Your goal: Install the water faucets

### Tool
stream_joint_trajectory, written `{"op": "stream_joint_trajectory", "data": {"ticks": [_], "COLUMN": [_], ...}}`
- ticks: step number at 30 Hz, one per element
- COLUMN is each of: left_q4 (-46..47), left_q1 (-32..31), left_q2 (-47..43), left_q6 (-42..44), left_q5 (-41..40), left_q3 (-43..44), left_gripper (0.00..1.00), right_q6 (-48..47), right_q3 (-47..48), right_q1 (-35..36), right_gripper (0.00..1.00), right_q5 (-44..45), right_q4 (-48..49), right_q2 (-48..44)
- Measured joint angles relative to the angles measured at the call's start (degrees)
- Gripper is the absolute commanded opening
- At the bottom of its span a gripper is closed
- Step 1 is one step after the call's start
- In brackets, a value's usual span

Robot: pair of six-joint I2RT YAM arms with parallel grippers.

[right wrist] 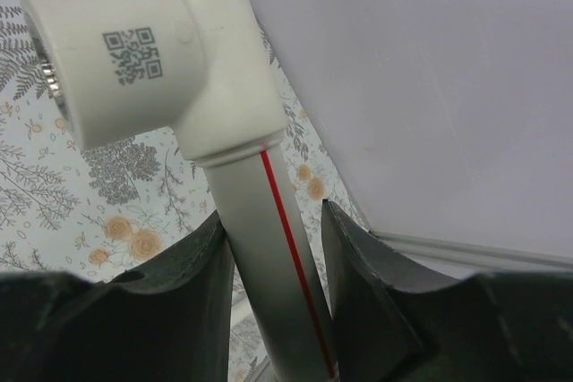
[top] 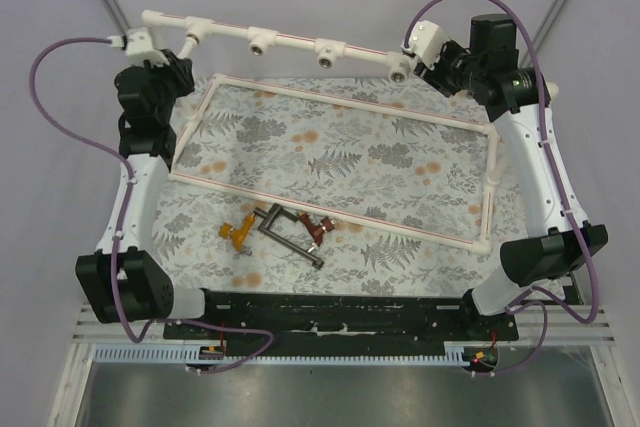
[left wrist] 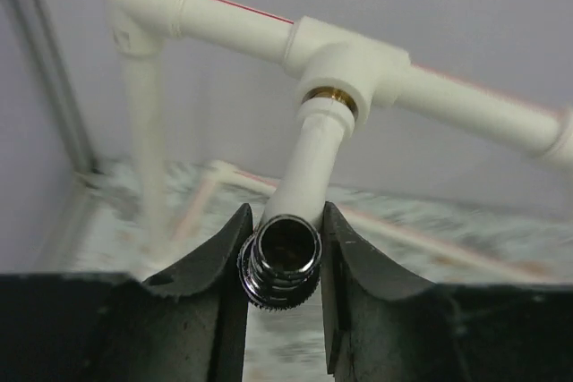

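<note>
A white faucet (left wrist: pixel 309 163) sticks out of the leftmost tee socket (left wrist: pixel 345 69) of the white pipe rail (top: pixel 290 39), its brass ring showing at the joint. My left gripper (left wrist: pixel 285 221) is shut on that faucet's chrome threaded end (left wrist: pixel 279 261). In the top view the white faucet (top: pixel 187 47) hangs at the rail's left end by my left gripper (top: pixel 172 65). My right gripper (right wrist: pixel 273 221) is shut on the rail's pipe (right wrist: pixel 269 257) just below the end tee (right wrist: pixel 143 60). On the mat lie the orange-yellow faucet (top: pixel 236 232), the dark grey faucet (top: pixel 285 234) and the red-brown faucet (top: pixel 318 231).
A white pipe frame (top: pixel 340 97) borders the floral mat (top: pixel 340 157). Three more tee sockets (top: pixel 326 55) face forward along the rail. Grey walls close in behind and at both sides. Purple cables (top: pixel 45 97) loop off both arms.
</note>
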Motion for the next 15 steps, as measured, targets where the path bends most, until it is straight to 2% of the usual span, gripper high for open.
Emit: {"op": "stream_joint_trajectory", "data": {"ticks": [2,4,7,10,12,15], "left_q4": [1.0,3.5,5.6,5.8,6.0,5.7], "left_q1": [-2.8,-5.5,-8.0,-8.9,-9.3,-10.8], "left_q2": [-1.6,-3.5,-5.0,-5.4,-5.8,-6.9], "left_q6": [22.6,44.2,67.8,79.6,83.8,84.9], "left_q5": [-2.6,-4.8,-7.8,-8.7,-8.6,-7.1], "left_q3": [-2.0,-5.7,-9.0,-9.5,-9.9,-10.3], "left_gripper": [0.37,0.40,0.40,0.48,0.61,0.82], "right_q6": [0.0,-0.4,-0.7,-0.8,-0.8,-0.8], "right_q3": [0.0,0.0,0.0,0.0,0.0,0.0], "right_q1": [-0.2,-0.5,-0.7,-0.7,-0.7,-0.5], "right_gripper": [0.00,0.00,0.00,0.00,0.00,0.00], "right_q5": [0.3,0.3,0.4,0.4,0.3,0.3], "right_q4": [-0.2,-0.7,-1.5,-1.5,-1.5,-1.4], "right_q2": [0.0,-0.2,-0.6,-0.6,-0.6,-0.6]}}
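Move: The white faucet is between the left fingertips, its middle about 3 cm ahead of the left hand point, 1 cm to the right and roughly level. Its brass end sits in the leftmost tee, some 7 cm ahead and 2 cm right of that hand. The next tee, still empty, is about 5 cm ahead and 14 cm right, and the rail's corner elbow about 9 cm ahead and 6 cm left. From the right hand, which grips the rail's other end, the faucet lies some 44 cm left and 4 cm ahead, about level. With its fingers at first still closed on the faucet, the left hand carries on the screwing stroke, rolling clockwise by some 85 degrees as seen from behind it looking towards the tee, while easing back about 2.5 cm and dipping a centimetre before coming up again. Late in the roll the fingers open wide and let go of the faucet with a small shift to the right, as the right hand keeps its grip on the rail and gives way less than a centimetre to its right. ##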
